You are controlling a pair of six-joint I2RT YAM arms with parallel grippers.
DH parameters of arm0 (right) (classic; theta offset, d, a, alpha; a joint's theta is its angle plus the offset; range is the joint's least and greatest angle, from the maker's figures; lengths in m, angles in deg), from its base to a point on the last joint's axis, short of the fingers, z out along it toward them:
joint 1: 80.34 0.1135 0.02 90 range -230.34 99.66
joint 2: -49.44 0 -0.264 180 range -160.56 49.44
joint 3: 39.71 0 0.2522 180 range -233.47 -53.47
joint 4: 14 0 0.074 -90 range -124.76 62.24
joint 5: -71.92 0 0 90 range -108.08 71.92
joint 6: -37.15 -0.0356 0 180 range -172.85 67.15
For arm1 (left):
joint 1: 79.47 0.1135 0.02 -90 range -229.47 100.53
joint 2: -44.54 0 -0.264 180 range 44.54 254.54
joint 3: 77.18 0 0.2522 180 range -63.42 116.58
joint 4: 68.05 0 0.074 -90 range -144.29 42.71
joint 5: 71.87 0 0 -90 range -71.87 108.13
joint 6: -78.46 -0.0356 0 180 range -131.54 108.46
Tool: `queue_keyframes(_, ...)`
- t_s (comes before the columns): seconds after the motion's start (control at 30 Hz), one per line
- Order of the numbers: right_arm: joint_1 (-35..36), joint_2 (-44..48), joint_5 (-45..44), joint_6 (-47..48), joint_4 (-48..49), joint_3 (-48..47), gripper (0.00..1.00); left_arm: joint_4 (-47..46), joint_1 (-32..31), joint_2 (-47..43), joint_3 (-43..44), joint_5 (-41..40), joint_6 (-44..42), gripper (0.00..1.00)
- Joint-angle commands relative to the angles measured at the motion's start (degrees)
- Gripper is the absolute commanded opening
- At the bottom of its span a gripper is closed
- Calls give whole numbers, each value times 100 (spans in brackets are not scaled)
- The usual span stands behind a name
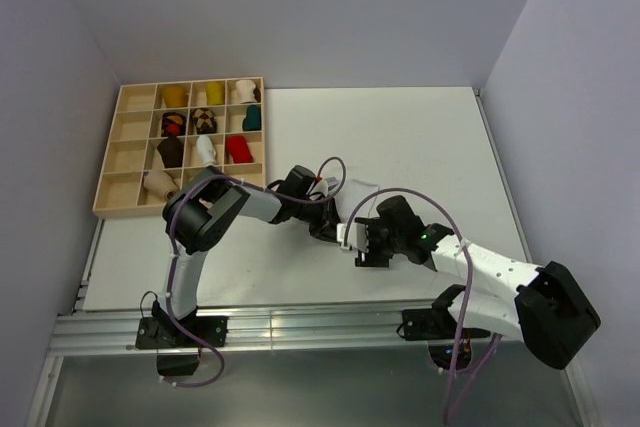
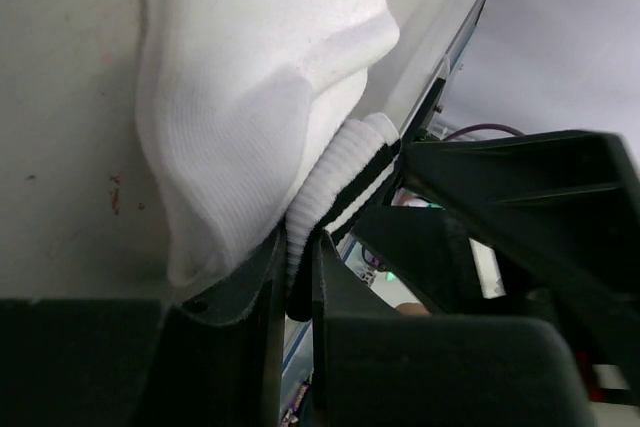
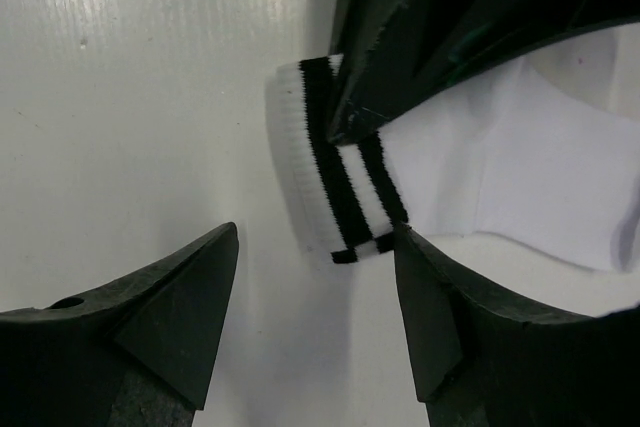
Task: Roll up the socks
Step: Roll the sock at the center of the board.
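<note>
A pale cream sock (image 2: 240, 97) with a dark-striped cuff (image 2: 350, 172) lies on the white table. My left gripper (image 2: 298, 277) is shut on that cuff, pinching it between its fingers. In the right wrist view the cuff (image 3: 330, 177) sits just ahead of my right gripper (image 3: 315, 242), which stands open with nothing between its fingers. Its right-hand fingertip (image 3: 410, 247) is next to the cuff's corner. The left gripper's fingers (image 3: 400, 47) come down on the cuff from above, and the sock's body (image 3: 530, 177) spreads to the right. From above, the left gripper (image 1: 328, 230) and right gripper (image 1: 352, 239) meet mid-table.
A wooden compartment tray (image 1: 110, 162) at the back left holds several rolled socks of different colours. Purple cables (image 1: 335, 172) loop over the arms near the grippers. Walls close in the table on the left, back and right.
</note>
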Motion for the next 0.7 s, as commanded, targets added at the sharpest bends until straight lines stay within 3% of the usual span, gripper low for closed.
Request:
queue_keyframes(0.0, 337, 76, -606, 187, 782, 270, 70, 496, 54, 227, 37, -72, -115, 0)
queue_keyframes(0.23, 812, -161, -1484, 222, 1687, 525, 60, 645, 71, 201, 125, -28, -238, 0)
queue_keyframes(0.43, 1050, -416, -1600, 214, 1926, 543, 53, 654, 71, 227, 125, 7, -265, 0)
queue_keyframes(0.67, 1120, -803, -1530, -41, 1559, 227, 23, 671, 80, 122, 169, -45, -282, 3)
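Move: Just ahead of the open right fingers lies the near end of the white sock's striped cuff, about 1 cm forward, 2 cm left and 2 cm below the hand point. The left fingertips pinching that cuff are roughly 3 cm ahead, 7 cm left and 2 cm lower, and the white foot part of the sock lies some 11 cm ahead, 1 cm left and 4 cm lower. From the left hand, the cuff's near end is about 5 cm to the right, 1 cm back and 1 cm lower. Dipping first, the right hand then works forward and left to the free end of the striped cuff, about 2 cm left, 1.5 cm forward and 2 cm down in all. Its fingertips swing forward by some 10–15 degrees as the fingers close to pinch the cuff's edge beside the left fingers. The left hand stays put and keeps its hold on the cuff. ##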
